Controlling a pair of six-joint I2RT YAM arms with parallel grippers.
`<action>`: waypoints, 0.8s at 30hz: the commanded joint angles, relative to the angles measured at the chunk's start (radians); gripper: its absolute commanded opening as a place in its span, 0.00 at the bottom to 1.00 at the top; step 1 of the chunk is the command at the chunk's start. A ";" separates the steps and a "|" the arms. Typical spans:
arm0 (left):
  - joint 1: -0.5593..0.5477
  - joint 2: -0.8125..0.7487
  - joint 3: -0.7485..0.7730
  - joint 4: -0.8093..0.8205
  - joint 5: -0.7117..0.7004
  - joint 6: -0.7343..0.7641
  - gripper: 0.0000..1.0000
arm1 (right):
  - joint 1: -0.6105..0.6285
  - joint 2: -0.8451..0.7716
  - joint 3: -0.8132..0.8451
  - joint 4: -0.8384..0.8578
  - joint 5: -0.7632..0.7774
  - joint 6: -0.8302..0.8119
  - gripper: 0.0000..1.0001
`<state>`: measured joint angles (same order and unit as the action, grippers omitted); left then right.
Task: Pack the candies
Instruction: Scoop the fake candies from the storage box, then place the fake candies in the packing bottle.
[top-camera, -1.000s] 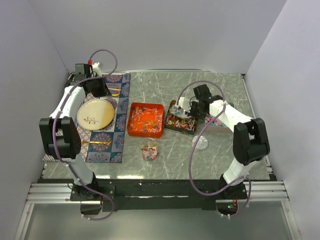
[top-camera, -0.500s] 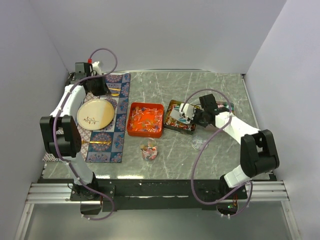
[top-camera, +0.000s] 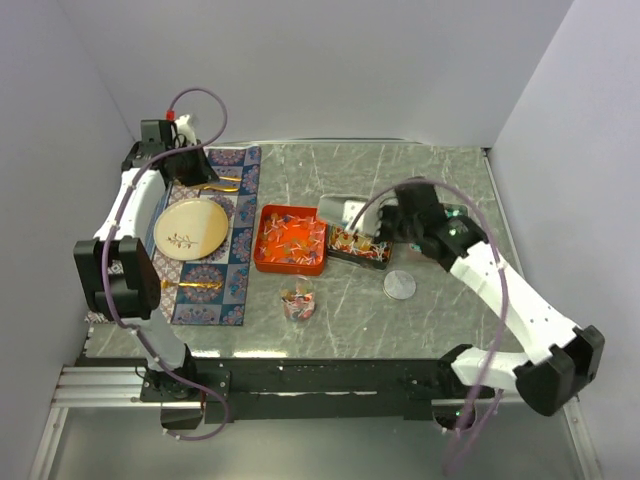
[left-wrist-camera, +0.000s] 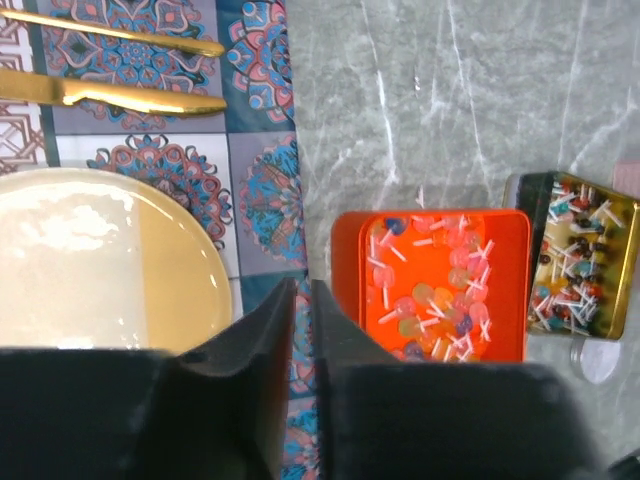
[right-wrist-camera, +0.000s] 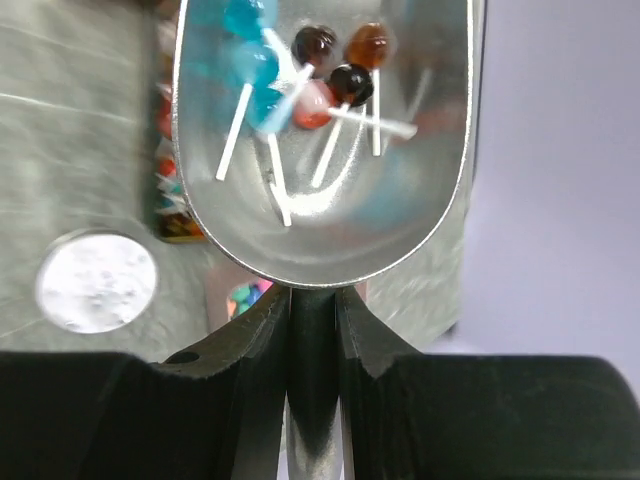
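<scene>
Candies on white sticks (right-wrist-camera: 330, 75) lie in a metal scoop (right-wrist-camera: 320, 210), and my right gripper (right-wrist-camera: 313, 300) is shut on the scoop's handle. From above, the scoop (top-camera: 338, 210) hangs over the far ends of the orange tray (top-camera: 262, 240) and the dark gold tin (top-camera: 382, 262); my right gripper (top-camera: 388, 222) is to the right of it. Both containers hold many candies (left-wrist-camera: 440, 300). A small clear cup (top-camera: 298, 301) also holds candies. My left gripper (top-camera: 195, 170) hovers over the placemat's far end, shut and empty (left-wrist-camera: 303, 290).
A cream plate (top-camera: 191, 228) and gold cutlery (left-wrist-camera: 120, 95) lie on the patterned placemat (top-camera: 238, 270). A round clear lid (top-camera: 400, 285) lies near the tin. A pink box of coloured sweets (right-wrist-camera: 245, 295) shows under the scoop. Grey walls enclose the table.
My right arm lifted the scoop out of the tin, now loaded with candies, and swung it up and left. My left gripper shifted slightly toward the back.
</scene>
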<state>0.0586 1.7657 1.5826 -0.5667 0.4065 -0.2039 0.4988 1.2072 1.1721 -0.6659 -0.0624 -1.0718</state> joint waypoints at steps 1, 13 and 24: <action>0.006 -0.129 -0.050 0.016 0.052 -0.045 0.43 | 0.228 -0.034 0.063 -0.150 0.136 -0.062 0.00; 0.007 -0.244 -0.162 0.070 0.020 -0.081 0.93 | 0.590 0.093 0.095 -0.285 0.476 -0.093 0.00; 0.007 -0.351 -0.239 0.116 0.048 -0.104 0.94 | 0.667 0.261 0.182 -0.417 0.654 -0.002 0.00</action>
<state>0.0628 1.4734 1.3647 -0.5076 0.4297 -0.2874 1.1625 1.4319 1.2736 -1.0214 0.4755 -1.1084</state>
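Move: The right hand holds the loaded scoop. The clear storage box stands about 16 cm to its left, 9 cm nearer the robot and some 18 cm below. The orange box lies roughly 18 cm left and 7 cm ahead, the gold box 4 cm left and 7 cm ahead. The round lid is about 5 cm right and 3 cm back, all three some 21 cm down. From the left hand the storage box is about 17 cm right, 23 cm back. Back and left together, about 10 cm back and 8 cm left, the right hand carries the scoop from over the gold box to the clear storage box, sinking roughly 4 cm late on. The wrist swings counter-clockwise and rolls left side down, some 40 degrees in all, to tip out the candies; the fingers keep their grip. The empty left hand opens wide in the air while backing off and rising about 5 cm each way. ##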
